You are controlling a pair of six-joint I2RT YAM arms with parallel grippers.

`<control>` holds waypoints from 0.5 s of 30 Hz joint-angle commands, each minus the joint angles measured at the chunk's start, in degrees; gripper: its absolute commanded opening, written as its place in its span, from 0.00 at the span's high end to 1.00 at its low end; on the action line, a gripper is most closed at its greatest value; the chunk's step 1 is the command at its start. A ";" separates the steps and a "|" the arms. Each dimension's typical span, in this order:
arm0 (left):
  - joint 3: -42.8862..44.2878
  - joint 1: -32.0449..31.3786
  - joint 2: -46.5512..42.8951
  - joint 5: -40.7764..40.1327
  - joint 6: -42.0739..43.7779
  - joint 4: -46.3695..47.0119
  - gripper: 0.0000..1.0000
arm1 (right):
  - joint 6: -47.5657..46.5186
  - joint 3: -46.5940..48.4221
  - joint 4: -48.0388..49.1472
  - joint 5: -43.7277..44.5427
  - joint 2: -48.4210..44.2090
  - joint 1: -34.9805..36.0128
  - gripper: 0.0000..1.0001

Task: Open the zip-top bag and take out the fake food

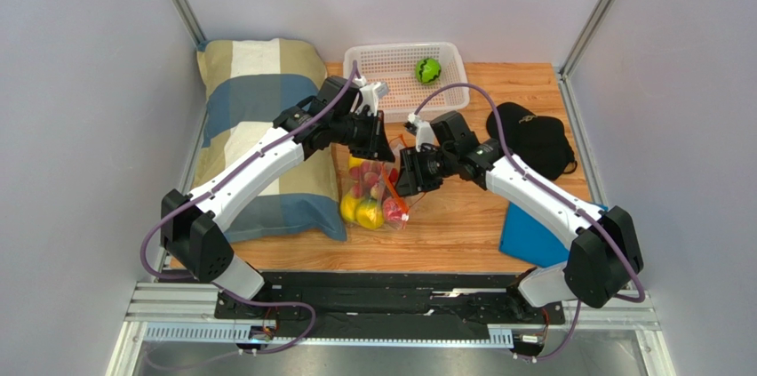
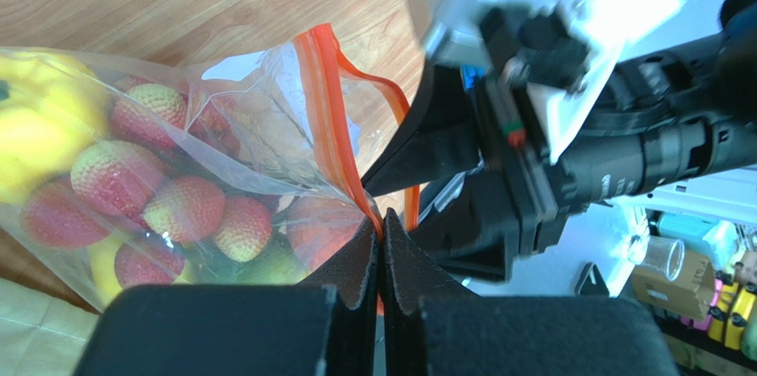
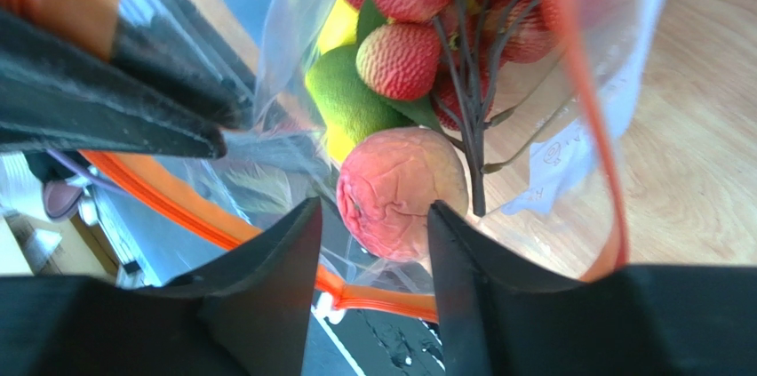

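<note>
The clear zip-top bag (image 1: 373, 196) lies mid-table with its mouth held up. My left gripper (image 2: 382, 220) (image 1: 380, 148) is shut on the bag's orange zip strip (image 2: 324, 118). My right gripper (image 3: 375, 216) (image 1: 402, 182) reaches into the bag's mouth with its jaws apart. An orange-pink peach (image 3: 395, 189) sits at its fingertips, with a thin gap on the left side. Deeper in the bag are red bumpy berries (image 3: 400, 60) (image 2: 115, 172), a green piece (image 3: 342, 96) and yellow pieces (image 2: 35, 118). One green ball (image 1: 427, 69) lies in the white basket (image 1: 366, 63).
A blue, cream and tan pillow (image 1: 258, 118) fills the left side of the table. A black cloth item (image 1: 533, 136) lies at the right, and a blue flat thing (image 1: 533, 238) sits under the right arm. The white basket stands at the back edge.
</note>
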 commanded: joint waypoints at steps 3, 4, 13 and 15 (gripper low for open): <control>2.34 0.06 -1.19 1.27 0.34 0.74 1.00 | -1.40 -4.98 6.06 -2.78 -1.38 1.67 0.36; 2.34 0.15 -0.93 1.36 0.25 0.91 1.00 | -1.31 -5.60 6.59 -2.70 -1.21 2.02 0.35; 2.69 -0.64 0.83 1.71 -1.50 2.32 1.00 | 4.47 -13.77 20.12 -3.48 2.04 3.95 0.24; 2.60 -1.35 1.26 1.54 -1.68 2.41 1.00 | 5.19 -14.31 22.59 -3.31 3.62 4.31 0.25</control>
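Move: Inside the bag's open mouth, the peach lies about 7 cm below the right hand, some 2 cm back and 2 cm to its left. The nearest yellow pepper is roughly 5 cm left of the peach and 1 cm farther out, while the lychees' middle lies about 8 cm farther out than the peach and 5 cm to its left. From the left hand, the peach is some 6 cm back, 1 cm right and 15 cm down. Dipping about 5 cm towards the peach at the bag's mouth, the right hand also works back some 3 cm and slightly left at the end, its fingers spreading from half open to about three-quarters open. The orange zip rim bears against the right gripper, while the shut left fingers keep their pinch on the rim and hold nearly still. ##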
